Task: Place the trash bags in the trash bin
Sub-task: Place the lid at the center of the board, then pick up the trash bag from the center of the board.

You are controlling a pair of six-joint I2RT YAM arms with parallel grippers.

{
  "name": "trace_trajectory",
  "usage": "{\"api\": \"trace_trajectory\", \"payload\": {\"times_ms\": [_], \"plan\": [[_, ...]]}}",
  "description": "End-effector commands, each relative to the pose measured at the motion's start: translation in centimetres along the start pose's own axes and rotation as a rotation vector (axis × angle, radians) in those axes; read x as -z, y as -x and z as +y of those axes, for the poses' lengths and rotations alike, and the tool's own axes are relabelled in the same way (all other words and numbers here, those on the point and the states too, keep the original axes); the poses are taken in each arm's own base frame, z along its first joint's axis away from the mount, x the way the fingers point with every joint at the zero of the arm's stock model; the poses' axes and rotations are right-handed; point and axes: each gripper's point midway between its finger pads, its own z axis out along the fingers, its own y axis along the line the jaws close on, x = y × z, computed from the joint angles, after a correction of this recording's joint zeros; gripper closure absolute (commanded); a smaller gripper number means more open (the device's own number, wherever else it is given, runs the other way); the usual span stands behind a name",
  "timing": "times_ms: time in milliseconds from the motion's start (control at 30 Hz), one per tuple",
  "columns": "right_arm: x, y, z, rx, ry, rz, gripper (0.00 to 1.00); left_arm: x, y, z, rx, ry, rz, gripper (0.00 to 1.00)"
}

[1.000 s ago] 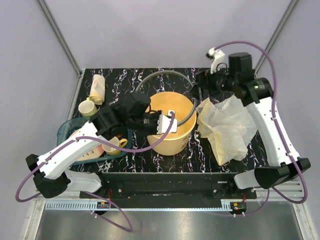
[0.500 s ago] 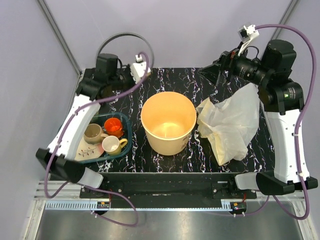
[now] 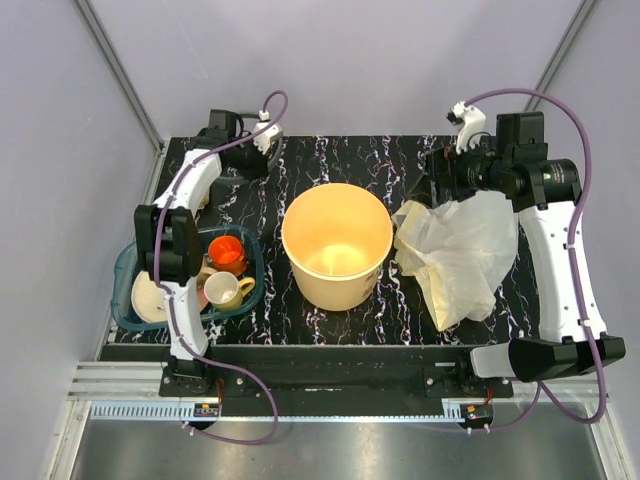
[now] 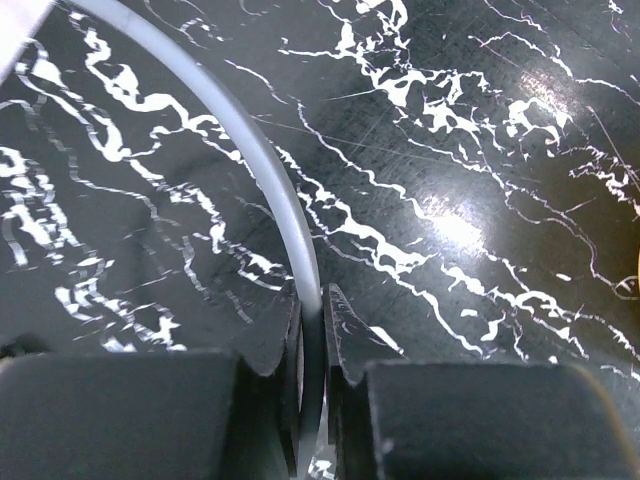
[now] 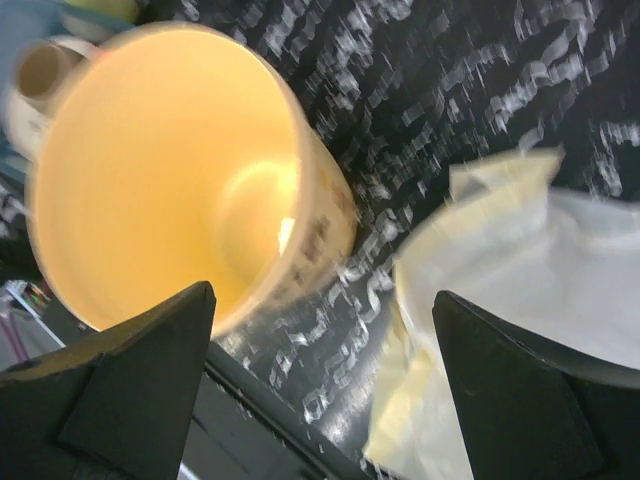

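The trash bin (image 3: 335, 245), a cream-yellow bucket, stands upright mid-table with nothing inside; it also fills the left of the right wrist view (image 5: 170, 170). The trash bags (image 3: 462, 252) lie spread as a crinkled pale sheet right of the bin, also seen from the right wrist (image 5: 520, 270). My right gripper (image 3: 437, 172) hovers over the sheet's far left corner, open (image 5: 325, 390), holding nothing. My left gripper (image 3: 262, 150) is at the back left corner, shut (image 4: 312, 340) on a thin grey rim ring (image 4: 270, 190) just above the marble tabletop.
A teal dish tray (image 3: 256, 270) with cups and an orange bowl sits left of the bin, under my left arm's elbow. Purple cables loop over both arms. Grey walls close the back and sides.
My left arm has swung from over the bin to the back left corner, carrying the grey ring down near the table. My right gripper shifted toward the sheet's far corner.
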Motion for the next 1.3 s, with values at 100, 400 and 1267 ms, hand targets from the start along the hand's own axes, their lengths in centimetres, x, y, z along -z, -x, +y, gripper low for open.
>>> {"api": "trace_trajectory", "payload": {"times_ms": [100,400,1267], "plan": [[1.4,-9.6,-5.7,-0.002,-0.128,0.303,0.00,-3.5,1.2,1.3,0.021,-0.011,-0.093,0.98],[2.0,-16.1,-6.5,0.024,-0.079,0.495,0.01,-7.3,-2.6,0.0,0.125,-0.093,-0.034,0.87],[-8.6,-20.6,-10.4,0.378,-0.169,0.497,0.00,0.4,5.3,-1.1,0.181,-0.085,-0.178,0.27]]}}
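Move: Still shut on the lid's rim, the left hand has its resting place about 12 cm below, centred some 3 cm ahead and 8 cm left. The roll of bags lies about level with this hand and 21 cm left; the trash bin stands some 27 cm back and 12 cm right. The right hand is empty: the trash bag lies about 15 cm right, 1 cm back and 27 cm below, the trash bin 11 cm left and 6 cm back. Lowering the lid about 10 cm onto the far-left board, the left hand opens wide to let go of the rim and rises some 6 cm clear, its fingers tipping a little further down. Meanwhile the open right hand sinks about 23 cm towards the bag, first drifting back and right, then partly forward and left again, its fingers swinging to point down above the bag's yellow edge. ##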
